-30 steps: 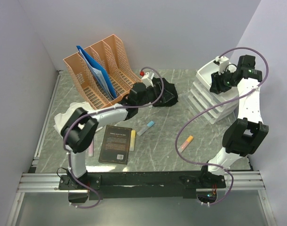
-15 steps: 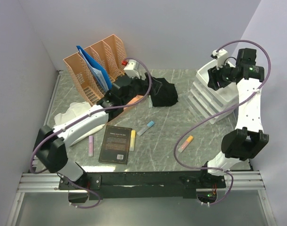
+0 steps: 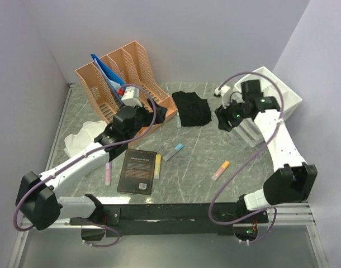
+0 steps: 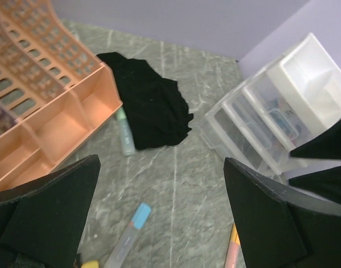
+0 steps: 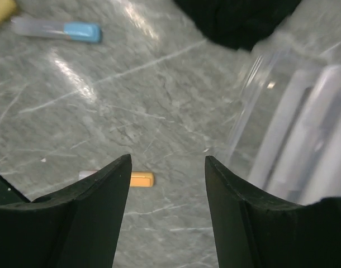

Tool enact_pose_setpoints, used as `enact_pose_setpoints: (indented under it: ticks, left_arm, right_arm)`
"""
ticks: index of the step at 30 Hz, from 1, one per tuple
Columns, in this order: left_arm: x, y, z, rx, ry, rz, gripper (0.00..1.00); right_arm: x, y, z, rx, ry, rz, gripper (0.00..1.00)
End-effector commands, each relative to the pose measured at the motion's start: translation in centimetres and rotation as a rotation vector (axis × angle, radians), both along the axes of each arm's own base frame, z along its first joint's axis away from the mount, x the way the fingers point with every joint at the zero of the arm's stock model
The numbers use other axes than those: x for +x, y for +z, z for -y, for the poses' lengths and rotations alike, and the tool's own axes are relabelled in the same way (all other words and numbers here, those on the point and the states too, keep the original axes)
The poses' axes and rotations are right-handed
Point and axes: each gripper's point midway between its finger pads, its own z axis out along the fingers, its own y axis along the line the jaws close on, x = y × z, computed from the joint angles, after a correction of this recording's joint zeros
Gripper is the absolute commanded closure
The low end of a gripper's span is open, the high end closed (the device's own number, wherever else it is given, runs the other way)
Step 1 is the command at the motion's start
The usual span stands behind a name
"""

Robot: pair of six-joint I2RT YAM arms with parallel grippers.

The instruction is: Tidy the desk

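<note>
The desk (image 3: 198, 139) is grey-green marble. My left gripper (image 3: 138, 118) hovers by the orange file organizer (image 3: 123, 78), open wide and empty; in its wrist view the gripper (image 4: 162, 162) frames the blue-capped highlighter on the marble. A black cloth (image 3: 193, 109) lies mid-back, seen too as the cloth (image 4: 151, 103). My right gripper (image 3: 225, 120) hangs open and empty in front of the white drawer unit (image 3: 271, 97). Under that gripper (image 5: 167, 158) lies an orange highlighter (image 5: 141, 179), partly hidden by one finger. A blue-capped highlighter (image 3: 173, 152) lies mid-desk.
A black book (image 3: 138, 171) lies near the front, a yellow highlighter (image 3: 157, 166) at its right edge and a pink one (image 3: 108, 174) to its left. A blue folder (image 3: 106, 70) stands in the organizer. A green pen (image 4: 124, 131) lies beside it. White crumpled material (image 3: 84, 138) sits left.
My left gripper has drawn back from the black cloth toward the organizer and opened wider. My right gripper has moved from over the drawers to above the desk in front of them.
</note>
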Motion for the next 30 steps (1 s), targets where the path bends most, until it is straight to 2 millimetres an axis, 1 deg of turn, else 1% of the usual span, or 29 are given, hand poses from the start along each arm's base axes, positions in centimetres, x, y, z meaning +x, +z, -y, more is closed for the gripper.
enact_pose_setpoints:
  ticks: [1, 2, 3, 4, 5, 6, 7, 8, 9, 10, 14, 15, 16, 18, 20, 21, 22, 23, 24, 25, 26, 27, 30]
  left_arm:
    - [-0.4, 0.7, -2.2, -0.071, 0.075, -0.002, 0.00]
    - [-0.6, 0.8, -2.4, -0.076, 0.077, 0.001, 0.01]
    - [-0.8, 0.3, -2.5, -0.070, 0.079, -0.011, 0.01]
    - [-0.8, 0.1, -2.7, -0.070, 0.081, -0.014, 0.00]
    - [-1.0, 0.1, -2.8, -0.073, 0.082, -0.015, 0.01]
    - [-1.1, -0.4, -2.8, -0.072, 0.082, -0.021, 0.01]
    - [-1.1, -0.5, -2.9, -0.074, 0.084, -0.024, 0.01]
    - [-1.2, -0.7, -3.0, -0.075, 0.085, -0.029, 0.01]
    - [-1.3, -0.7, -3.0, -0.077, 0.083, -0.027, 0.01]
    - [-1.3, -0.8, -3.0, -0.074, 0.082, -0.029, 0.00]
    - [-1.3, -1.5, -3.0, -0.060, 0.082, -0.044, 0.01]
    - [-1.3, -1.3, -3.0, -0.062, 0.081, -0.041, 0.01]
    - [-1.3, -1.5, -3.0, -0.058, 0.079, -0.045, 0.01]
    - [-1.3, -1.8, -2.9, -0.060, 0.075, -0.049, 0.01]
    - [-1.2, -2.0, -2.7, -0.060, 0.070, -0.053, 0.01]
    - [-1.2, -2.1, -2.6, -0.059, 0.067, -0.054, 0.01]
    - [-1.2, -2.6, -2.4, -0.055, 0.060, -0.064, 0.01]
    - [-1.1, -2.5, -2.3, -0.056, 0.055, -0.064, 0.00]
    - [-1.1, -2.5, -2.2, -0.057, 0.051, -0.064, 0.00]
    - [-1.0, -2.8, -2.0, -0.053, 0.045, -0.071, 0.01]
    - [-0.9, -2.8, -1.9, -0.056, 0.042, -0.073, 0.01]
    - [-0.9, -2.9, -1.8, -0.056, 0.040, -0.077, 0.01]
    - [-0.8, -3.2, -1.3, -0.054, 0.022, -0.084, 0.01]
  right_arm:
    - [2.4, -4.6, 1.8, -0.082, -0.184, -0.035, 0.37]
    - [3.1, -5.2, 2.1, -0.089, -0.226, -0.030, 0.37]
    - [3.3, -6.5, 3.1, -0.135, -0.269, -0.046, 0.37]
    - [3.7, -7.6, 3.5, -0.154, -0.288, -0.061, 0.37]
    - [4.4, -8.0, 3.9, -0.163, -0.320, -0.044, 0.37]
    - [4.5, -8.9, 4.6, -0.194, -0.349, -0.051, 0.36]
    - [4.7, -9.8, 4.8, -0.208, -0.361, -0.063, 0.36]
    - [5.3, -10.0, 4.9, -0.209, -0.381, -0.050, 0.36]
    - [5.5, -10.5, 5.2, -0.219, -0.392, -0.051, 0.36]
    - [5.9, -11.3, 5.4, -0.234, -0.402, -0.062, 0.36]
    - [6.1, -13.6, 5.9, -0.272, -0.415, -0.109, 0.36]
    - [6.1, -14.1, 6.0, -0.279, -0.416, -0.120, 0.36]
    - [6.2, -14.4, 6.0, -0.284, -0.413, -0.118, 0.36]
    - [5.8, -15.6, 6.1, -0.297, -0.407, -0.149, 0.36]
    - [5.5, -16.3, 5.9, -0.297, -0.389, -0.175, 0.38]
    - [5.3, -16.7, 5.7, -0.293, -0.375, -0.192, 0.42]
    - [4.6, -17.2, 5.4, -0.292, -0.340, -0.228, 0.47]
    - [4.3, -17.1, 4.5, -0.252, -0.305, -0.247, 0.53]
    - [3.9, -17.3, 4.2, -0.241, -0.287, -0.269, 0.65]
    - [3.4, -17.2, 4.0, -0.234, -0.268, -0.289, 0.70]
    - [3.1, -17.1, 3.2, -0.203, -0.241, -0.302, 0.75]
    - [2.8, -17.0, 2.9, -0.190, -0.225, -0.310, 0.84]
    - [2.1, -16.4, 2.2, -0.156, -0.176, -0.326, 0.93]
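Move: The near rim of the pulled-out clear drawer is roughly 4 cm ahead of the right hand, 5 cm to its right and 18 cm below. The drawer unit stands about 11 cm ahead, 17 cm right and 12 cm below; the black cloth lies some 14 cm ahead, 12 cm left and 20 cm down, the orange marker 13 cm back, level sideways, 21 cm down. From the left hand the rim is about 2 cm ahead, 32 cm right and 23 cm below. Down first, quickly, some 17 cm in all, the right hand sinks to the open drawer's rim, working about 5 cm to its right and 4 cm forward while twisting roughly 20 degrees clockwise and tipping further down. At the bottom the half-open fingers close nearly shut, pinching the clear rim. The left hand, open, eases about 4 cm down beside the organizer. ##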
